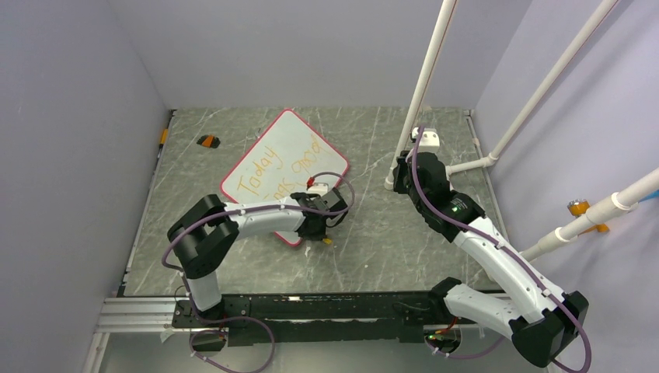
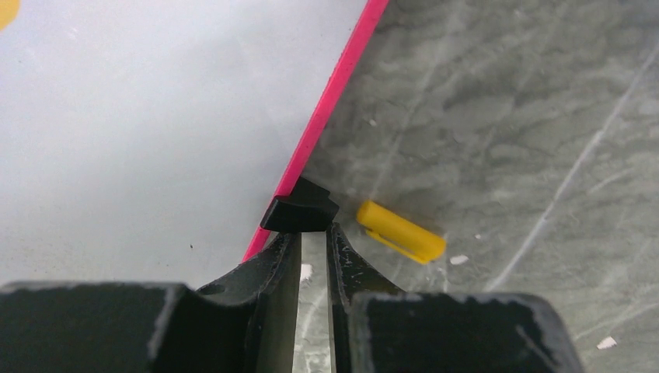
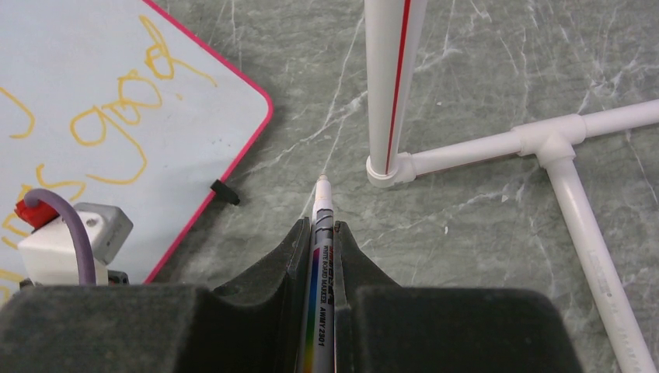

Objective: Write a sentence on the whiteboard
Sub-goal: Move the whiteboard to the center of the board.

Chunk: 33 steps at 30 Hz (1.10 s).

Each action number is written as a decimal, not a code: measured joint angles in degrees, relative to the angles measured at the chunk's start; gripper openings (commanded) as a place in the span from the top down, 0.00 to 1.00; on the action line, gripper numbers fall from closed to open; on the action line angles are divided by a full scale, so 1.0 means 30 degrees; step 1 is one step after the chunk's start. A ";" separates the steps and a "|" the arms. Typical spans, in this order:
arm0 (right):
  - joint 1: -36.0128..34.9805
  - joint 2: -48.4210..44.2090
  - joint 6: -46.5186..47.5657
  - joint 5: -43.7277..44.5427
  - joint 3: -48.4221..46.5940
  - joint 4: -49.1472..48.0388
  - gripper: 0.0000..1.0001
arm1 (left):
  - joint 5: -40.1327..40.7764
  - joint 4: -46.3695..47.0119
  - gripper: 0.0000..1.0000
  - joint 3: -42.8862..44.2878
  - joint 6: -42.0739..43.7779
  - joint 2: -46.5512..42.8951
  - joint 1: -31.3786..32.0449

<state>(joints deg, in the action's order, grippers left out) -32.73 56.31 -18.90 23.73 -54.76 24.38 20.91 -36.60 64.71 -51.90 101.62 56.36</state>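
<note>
The whiteboard (image 1: pixel 289 138) lies tilted on the grey table, pink-framed, with the orange-yellow sentence (image 1: pixel 260 171) on it in two lines; "Today" and "good" (image 3: pixel 116 124) are readable. My left gripper (image 1: pixel 320 229) is at the board's near right edge. In the left wrist view its jaws (image 2: pixel 313 231) stand narrowly apart, pinched on a black clip (image 2: pixel 301 208) on the pink frame. My right gripper (image 3: pixel 322 227) is shut on an uncapped whiteboard marker (image 3: pixel 321 256), right of the board (image 3: pixel 93 62), tip off the surface. In the top view it (image 1: pixel 402 177) sits by the pipe foot.
A yellow marker cap (image 2: pixel 400 231) lies on the table just right of the clip (image 1: pixel 327 241). White PVC pipes (image 3: pixel 388 78) rise from a floor joint (image 3: pixel 552 140) ahead of the right gripper. A small orange-and-black object (image 1: pixel 207 141) lies left of the board.
</note>
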 measured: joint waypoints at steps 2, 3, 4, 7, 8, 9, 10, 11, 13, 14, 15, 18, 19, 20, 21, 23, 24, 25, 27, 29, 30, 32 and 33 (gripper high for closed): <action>0.0000 0.0015 0.0000 -0.0015 0.0000 -0.0007 1.00 | 0.0000 0.0000 0.79 0.0000 0.0350 -0.0007 -0.0430; 0.0000 0.0029 0.0000 -0.0022 0.0000 -0.0007 1.00 | 0.0000 0.0007 0.79 -0.0007 0.0525 -0.0007 -0.0619; 0.0000 0.0058 0.0000 -0.0022 0.0000 -0.0015 1.00 | 0.0000 0.0029 0.79 -0.0015 0.0648 -0.0007 -0.0794; 0.0000 0.0197 0.0007 -0.0036 0.0000 -0.0015 1.00 | -0.0015 0.0168 0.79 -0.0066 0.1100 -0.0044 -0.1297; 0.0000 0.0233 0.0015 -0.0058 0.0000 -0.0022 1.00 | -0.0015 0.0219 0.79 -0.0087 0.1282 -0.0073 -0.1472; 0.0000 0.0270 0.0015 -0.0073 0.0000 -0.0022 1.00 | -0.0015 0.0291 0.79 -0.0131 0.1464 -0.0109 -0.1639; 0.0000 0.0299 0.0015 -0.0073 0.0000 -0.0022 1.00 | -0.0015 0.0364 0.78 -0.0168 0.1661 -0.0146 -0.1800; 0.0000 0.0321 0.0015 -0.0080 0.0000 -0.0029 1.00 | -0.0015 0.0393 0.78 -0.0175 0.1829 -0.0175 -0.1894; 0.0000 0.0342 0.0015 -0.0080 0.0000 -0.0087 1.00 | 0.0007 0.0517 0.77 -0.0175 0.2222 -0.0211 -0.2033; 0.0000 0.0342 0.0015 -0.0080 0.0000 -0.0124 1.00 | 0.0000 0.0583 0.76 -0.0175 0.2506 -0.0219 -0.2113; 0.0000 0.0342 0.0015 -0.0080 0.0000 -0.0160 1.00 | 0.0000 0.0619 0.75 -0.0175 0.2747 -0.0248 -0.2164; 0.0000 0.0342 0.0015 -0.0080 0.0000 -0.0160 1.00 | -0.0015 0.0590 0.74 -0.0131 0.3614 -0.0335 -0.2237; 0.0000 0.0342 0.0015 -0.0080 0.0000 -0.0160 1.00 | -0.0022 0.0576 0.74 -0.0087 0.3927 -0.0379 -0.2259; 0.0000 0.0342 0.0015 -0.0080 0.0000 -0.0160 1.00 | -0.0058 0.0590 0.72 -0.0051 0.4160 -0.0444 -0.2266; 0.0000 0.0342 0.0015 -0.0080 0.0000 -0.0160 1.00 | -0.0138 0.0648 0.69 -0.0029 0.4539 -0.0539 -0.2288; 0.0000 0.0342 0.0015 -0.0073 0.0000 -0.0160 1.00 | -0.0372 0.0933 0.60 -0.0029 0.5202 -0.0867 -0.2310; 0.0000 0.0342 0.0015 -0.0073 0.0000 -0.0160 1.00 | -0.0539 0.1107 0.57 -0.0029 0.5559 -0.1086 -0.2310; 0.0000 0.0342 0.0015 -0.0073 0.0000 -0.0160 1.00 | -0.0678 0.1282 0.54 -0.0036 0.5887 -0.1341 -0.2302; 0.0000 0.0342 0.0015 -0.0073 0.0000 -0.0160 1.00 | -0.0874 0.1566 0.50 -0.0036 0.6594 -0.1960 -0.2295; 0.0000 0.0342 0.0015 -0.0073 0.0000 -0.0160 1.00 | -0.0940 0.1821 0.49 -0.0036 0.7162 -0.2535 -0.2295; 0.0000 0.0342 0.0007 -0.0073 0.0000 -0.0153 1.00 | -0.0947 0.1909 0.49 -0.0036 0.7519 -0.2798 -0.2295; 0.0000 0.0342 0.0007 -0.0073 0.0000 -0.0153 1.00 | -0.0954 0.1909 0.49 -0.0029 0.8043 -0.3104 -0.2295; 0.0000 0.0342 0.0007 -0.0073 0.0000 -0.0153 1.00 | -0.0976 0.1887 0.49 -0.0029 0.8255 -0.3169 -0.2288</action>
<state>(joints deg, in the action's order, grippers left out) -32.73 57.34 -18.87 23.51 -54.76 23.92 17.98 -30.94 64.62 -27.14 92.12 49.50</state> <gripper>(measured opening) 0.138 0.506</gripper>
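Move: The left fingertips, nearly shut, are already on the black clip near the whiteboard's closest corner, practically at the hand point. The whiteboard's middle lies about 16 cm ahead and 7 cm left, the far clip some 12 cm ahead and 7 cm right, and the yellow cap about 3 cm back and 4 cm right, all a centimetre or so lower. From the right hand, the black clip is roughly 8 cm back, 22 cm left and 22 cm below. With its fingertips still on the black clip, the left hand goes on pushing the whiteboard level across the table, slowing as it goes about 3.5 cm forward and 3 cm to the left. It then opens its fingers, comes free of the clip and rises some 6 cm above the whiteboard's edge, drifting slightly right and forward while the wrist turns about 15 degrees clockwise. ##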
